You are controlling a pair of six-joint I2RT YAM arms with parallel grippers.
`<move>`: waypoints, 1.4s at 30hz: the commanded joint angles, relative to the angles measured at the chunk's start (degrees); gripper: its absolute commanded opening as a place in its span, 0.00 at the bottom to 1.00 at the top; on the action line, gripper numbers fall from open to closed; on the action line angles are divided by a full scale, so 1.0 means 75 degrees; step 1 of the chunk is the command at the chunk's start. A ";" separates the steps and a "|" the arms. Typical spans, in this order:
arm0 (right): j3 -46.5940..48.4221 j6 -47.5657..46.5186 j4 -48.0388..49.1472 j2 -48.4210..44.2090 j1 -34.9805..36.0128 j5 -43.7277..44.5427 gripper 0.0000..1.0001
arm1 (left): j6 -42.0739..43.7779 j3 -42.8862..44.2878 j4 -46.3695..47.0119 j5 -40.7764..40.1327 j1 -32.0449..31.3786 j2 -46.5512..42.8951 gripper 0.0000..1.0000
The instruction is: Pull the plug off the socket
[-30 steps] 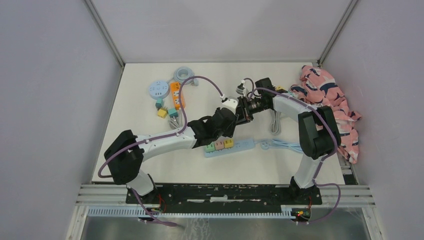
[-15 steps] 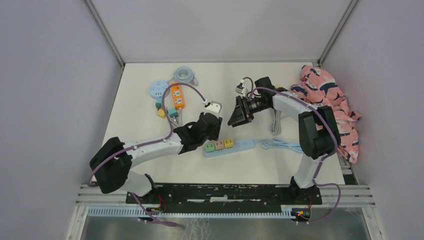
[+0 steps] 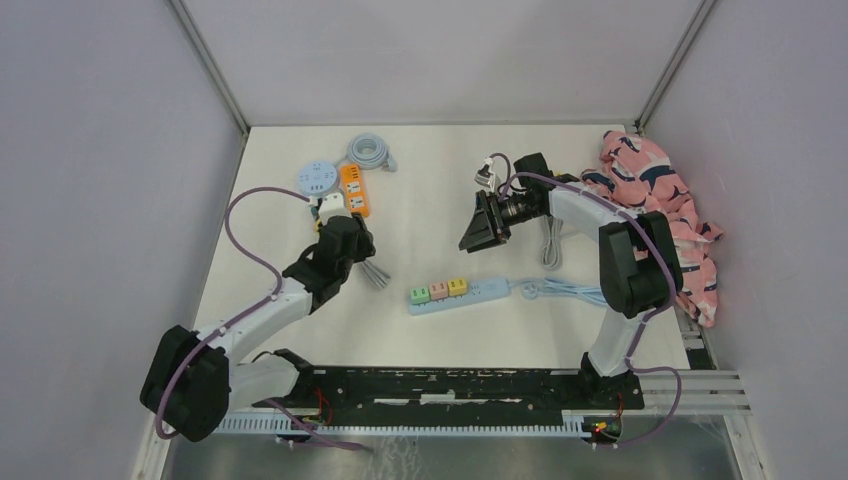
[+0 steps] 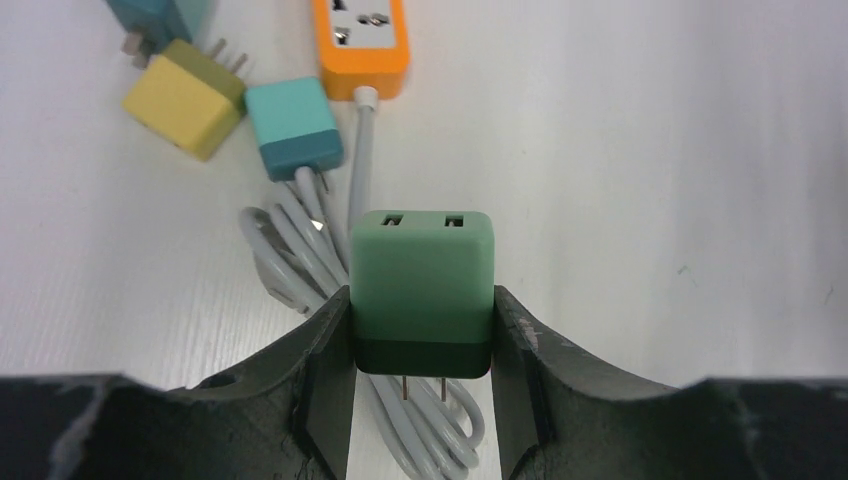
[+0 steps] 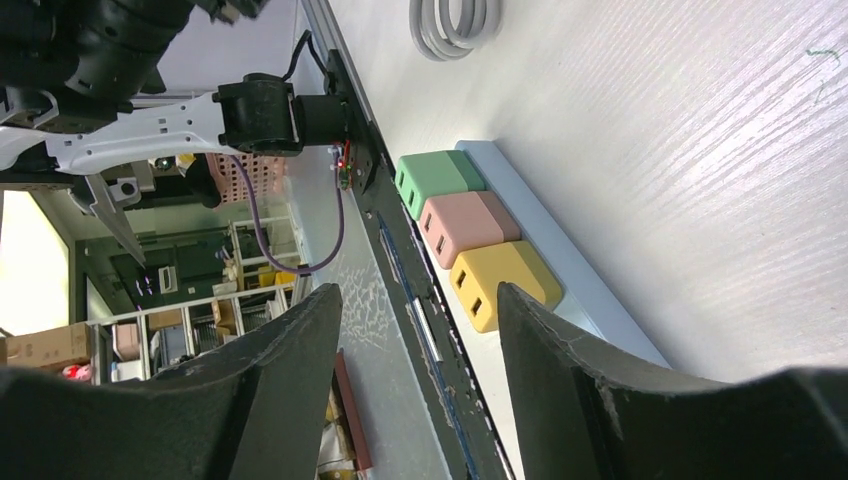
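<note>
My left gripper is shut on a green plug, its two prongs bare and pointing back between the fingers. It hangs over a white cable coil, near the orange strip. From above, the left gripper is at the table's left-middle. The light blue socket strip lies in front, carrying a green plug, a pink plug and a yellow plug. My right gripper hovers above the table right of centre, open and empty.
An orange power strip, a teal plug and a yellow plug lie ahead of the left gripper. A round blue socket and a grey cable coil sit at the back left. A pink cloth is heaped at the right edge.
The left arm swung left with the green plug, from beside the right gripper to the orange strip. The right gripper opened and stayed put.
</note>
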 commanded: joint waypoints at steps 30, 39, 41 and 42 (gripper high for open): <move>0.0337 -0.0374 -0.0197 -0.0224 -0.0145 -0.0536 0.62 | -0.1722 0.4389 -0.2091 0.0048 0.2674 0.4979 0.16; 0.0368 -0.0445 -0.0275 -0.0194 -0.0148 -0.0548 0.62 | -0.1461 0.4533 -0.2141 0.0069 0.2673 0.5146 0.75; 0.0371 -0.0482 -0.0308 -0.0198 -0.0154 -0.0548 0.62 | -0.1410 0.4481 -0.2141 0.0108 0.2683 0.4987 0.78; 0.0377 -0.0520 -0.0341 -0.0200 -0.0154 -0.0542 0.62 | -0.1384 0.4434 -0.2141 0.0126 0.2672 0.4867 0.80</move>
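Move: The left gripper still holds the green plug. Its drop spot, left of the orange strip's near end, lies about 14 cm ahead, 8 cm left and 10 cm below. Down on the table too are the near teal plug, roughly 10 cm ahead and 6 left, the yellow plug some 5 cm left of that, and the orange strip's middle, about 19 ahead and 4 left. From the right hand the spot is about 15 cm ahead, 33 left. Carry the green plug in the left gripper forward and to the left over the grey cable, about 12 cm out and 8 cm left, swinging the hand some 25 degrees counter-clockwise. Then straighten forward, tip the fingers down and sink about 7 cm between the orange strip and the loose plugs; there stop and open the fingers to let the green plug go. ##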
